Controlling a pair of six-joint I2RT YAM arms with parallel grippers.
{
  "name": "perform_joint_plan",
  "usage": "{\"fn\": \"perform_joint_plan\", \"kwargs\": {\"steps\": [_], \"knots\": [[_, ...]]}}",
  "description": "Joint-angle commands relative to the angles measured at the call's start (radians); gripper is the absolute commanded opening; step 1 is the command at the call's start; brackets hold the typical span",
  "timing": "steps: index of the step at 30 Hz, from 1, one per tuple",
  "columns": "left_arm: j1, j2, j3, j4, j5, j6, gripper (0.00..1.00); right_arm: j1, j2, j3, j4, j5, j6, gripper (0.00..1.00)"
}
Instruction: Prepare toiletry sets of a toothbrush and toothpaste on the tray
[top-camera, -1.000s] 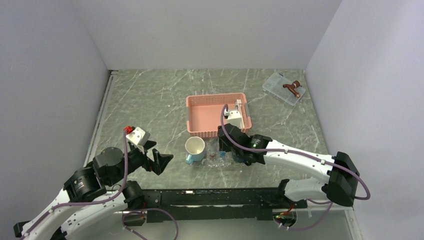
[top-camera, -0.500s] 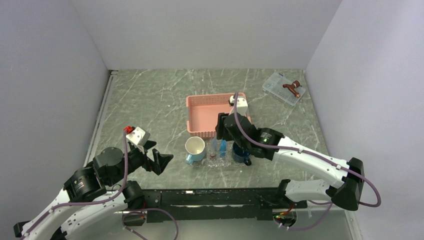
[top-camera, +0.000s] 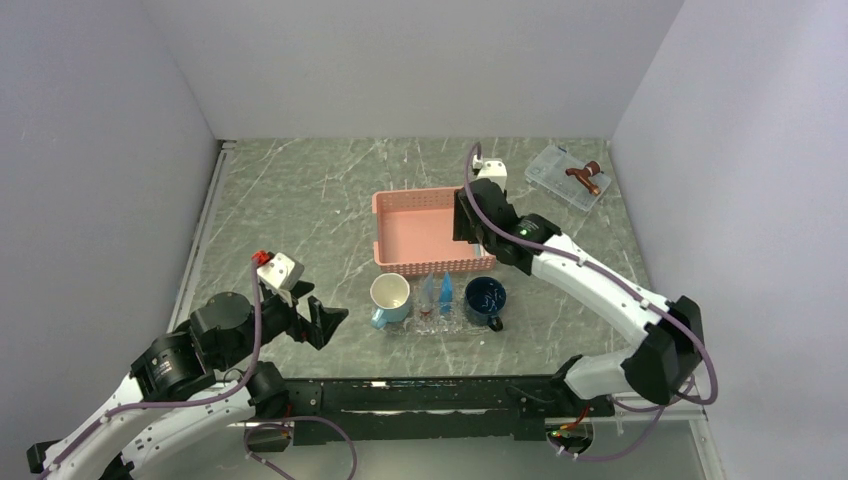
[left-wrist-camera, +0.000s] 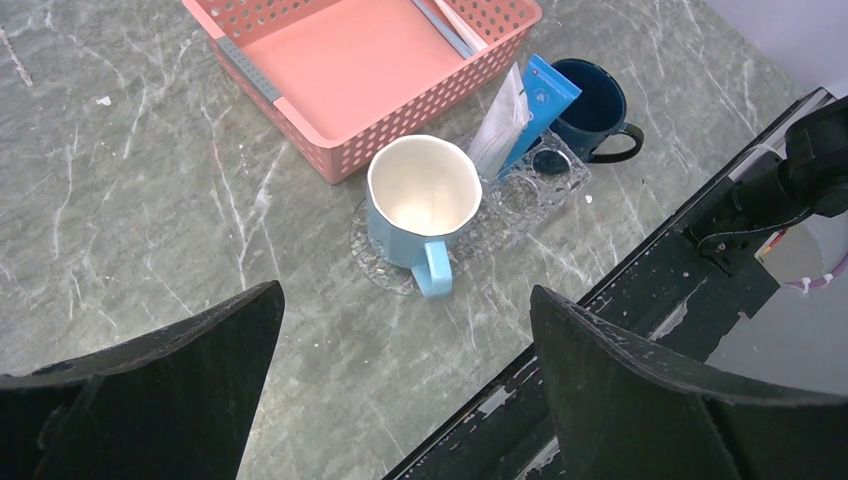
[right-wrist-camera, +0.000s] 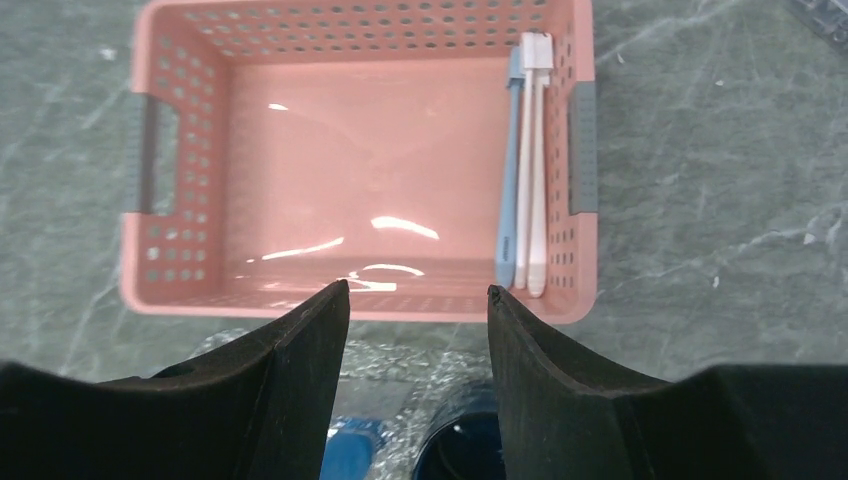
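Note:
A blue and a whitish toothpaste tube (top-camera: 437, 293) (left-wrist-camera: 541, 98) lie on the clear tray (top-camera: 441, 322) (left-wrist-camera: 523, 192), their wide ends propped toward the pink basket (top-camera: 421, 232) (right-wrist-camera: 360, 180). A few toothbrushes (right-wrist-camera: 527, 165) (left-wrist-camera: 446, 24) lie along the basket's right wall. My right gripper (top-camera: 466, 228) (right-wrist-camera: 418, 290) hovers above the basket's near right part, open and empty. My left gripper (top-camera: 315, 322) (left-wrist-camera: 405, 290) hangs wide open and empty, near and left of the tray.
A light blue mug (top-camera: 390, 297) (left-wrist-camera: 421, 201) and a dark blue mug (top-camera: 485, 299) (left-wrist-camera: 596, 95) stand on the tray's two ends. A small clear box (top-camera: 567, 176) with a brown object sits at the far right. Side walls close in the table.
My right gripper has lifted off the tray and moved back over the basket, jaws wider. The tubes and dark mug are now uncovered. The left arm has not moved.

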Motion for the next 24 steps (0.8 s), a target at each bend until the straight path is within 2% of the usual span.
{"fn": "perform_joint_plan", "kwargs": {"steps": [1,8,24], "knots": [[0.009,0.010,0.003,0.019,0.008,0.009,0.99,-0.057,0.076,0.045,0.020,-0.061,-0.064,0.56],[0.011,0.022,0.004,0.018,0.016,0.013,0.99,-0.128,0.230,0.072,0.053,-0.108,-0.092,0.56],[0.020,0.048,0.007,0.017,0.028,0.023,0.99,-0.182,0.505,0.197,0.042,-0.043,-0.126,0.55]]}}
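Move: The toothbrushes lie along the basket's right side, about 10 cm ahead of the right hand, 4 cm to its right and some 19 cm below. The basket's middle is level with them, 10 cm to their left. The dark blue mug stands about 8 cm back from the hand and 4 cm right; the blue toothpaste is 9 cm back and 4 cm left. From the idle left hand, the toothbrushes are roughly 28 cm ahead, 30 cm right and 23 cm below. The toothbrushes in the basket's right side are what the right hand sinks towards: it drops about 12 cm while reaching some 7 cm forward, starting fast and slowing at the end. On the way its fingers tip about 15 degrees further down and its left side rolls down slightly; they stay half open, empty, and stop still above the handles. ##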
